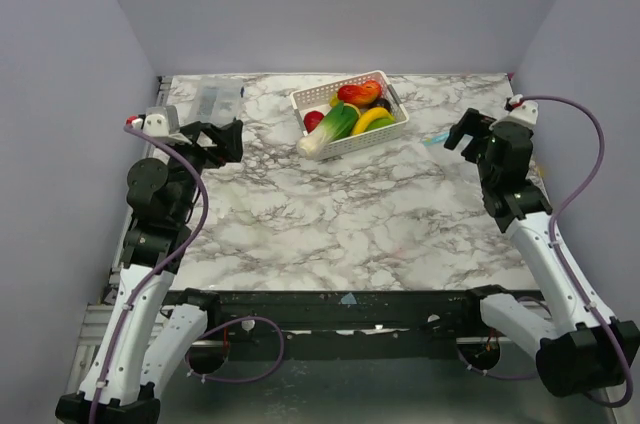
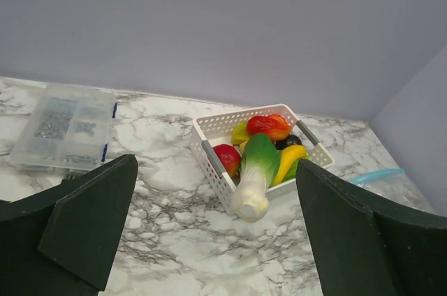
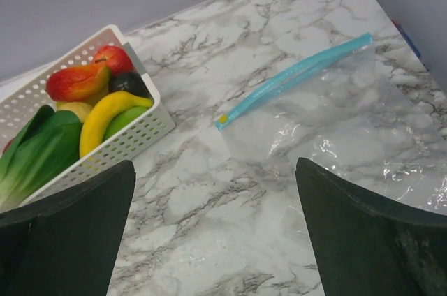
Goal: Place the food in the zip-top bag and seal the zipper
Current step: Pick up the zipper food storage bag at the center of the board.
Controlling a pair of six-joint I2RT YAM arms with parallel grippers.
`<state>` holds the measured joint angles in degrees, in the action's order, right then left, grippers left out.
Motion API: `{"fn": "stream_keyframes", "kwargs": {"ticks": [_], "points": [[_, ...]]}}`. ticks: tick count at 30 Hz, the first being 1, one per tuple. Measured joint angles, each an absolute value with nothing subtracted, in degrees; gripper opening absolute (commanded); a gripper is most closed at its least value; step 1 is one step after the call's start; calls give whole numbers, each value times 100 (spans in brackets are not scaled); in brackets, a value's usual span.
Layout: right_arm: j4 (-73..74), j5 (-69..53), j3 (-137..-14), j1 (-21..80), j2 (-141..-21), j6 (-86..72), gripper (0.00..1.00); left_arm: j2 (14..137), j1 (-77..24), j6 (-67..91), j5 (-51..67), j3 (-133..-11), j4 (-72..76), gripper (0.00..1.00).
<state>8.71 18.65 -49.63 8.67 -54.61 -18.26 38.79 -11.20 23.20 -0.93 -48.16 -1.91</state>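
The food lies in a white perforated basket (image 1: 385, 134) at the back middle: a green-white leek (image 1: 330, 128), a yellow banana (image 1: 372, 119), a red-orange piece (image 1: 358, 94) and other pieces. The clear zip-top bag (image 3: 349, 121) lies flat on the marble at the right, its blue-green zipper (image 3: 293, 79) facing the basket. In the top view my right arm hides most of the bag. My left gripper (image 1: 232, 141) is open and empty, left of the basket. My right gripper (image 1: 458, 134) is open and empty, above the bag's near side.
A small clear hard box (image 2: 66, 125) of small parts sits at the back left corner. Grey walls close the table at the back and both sides. The basket (image 3: 126, 139) stands just left of the bag's zipper end.
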Motion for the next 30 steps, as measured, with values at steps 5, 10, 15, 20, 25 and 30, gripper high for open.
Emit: {"fn": "stream_keyframes", "kwargs": {"ticks": [5,10,15,20,25,30], "points": [[1068,2062,-5177,867,-6187,-2062,100,4211,-1120,2263,261,-5078,-475,98],[1387,2438,-5774,867,-7157,-2504,100,4429,-1122,2139,478,-5166,-819,99],[1975,3072,-6689,867,-8305,-3151,100,4418,-1188,1918,506,-5162,-956,99],[2775,3682,-7944,867,-9577,-3787,100,4355,-1249,1802,508,-5129,-1011,98],[3883,4121,-9883,867,-11087,-4311,100,4239,-1372,1798,510,-5105,-1050,99],[4742,4480,-11533,867,-12436,-4552,100,4211,-1811,1721,508,-5103,-1120,99]]}}
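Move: The zipper food storage bag lies flat, its middle roughly 13 cm ahead of the right hand, 13 cm to its right and 25 cm below. The left end of its blue zipper strip is nearer the hand's line, 17 cm ahead and 1 cm right. The food basket sits about 21 cm ahead and 20 cm left, its banana 20 cm ahead and 14 cm left. From the left hand the bag is some 19 cm ahead and 57 cm right. The bag's blue zipper strip is what the right hand closes in on, reaching forward about 18 cm while sinking some 12 cm, its wrist tipping down and swinging clockwise; the wide-open fingers end still above the table, not touching. The left hand, also open and empty, first sinks about 3 cm, then drifts right, 5 cm in all. ##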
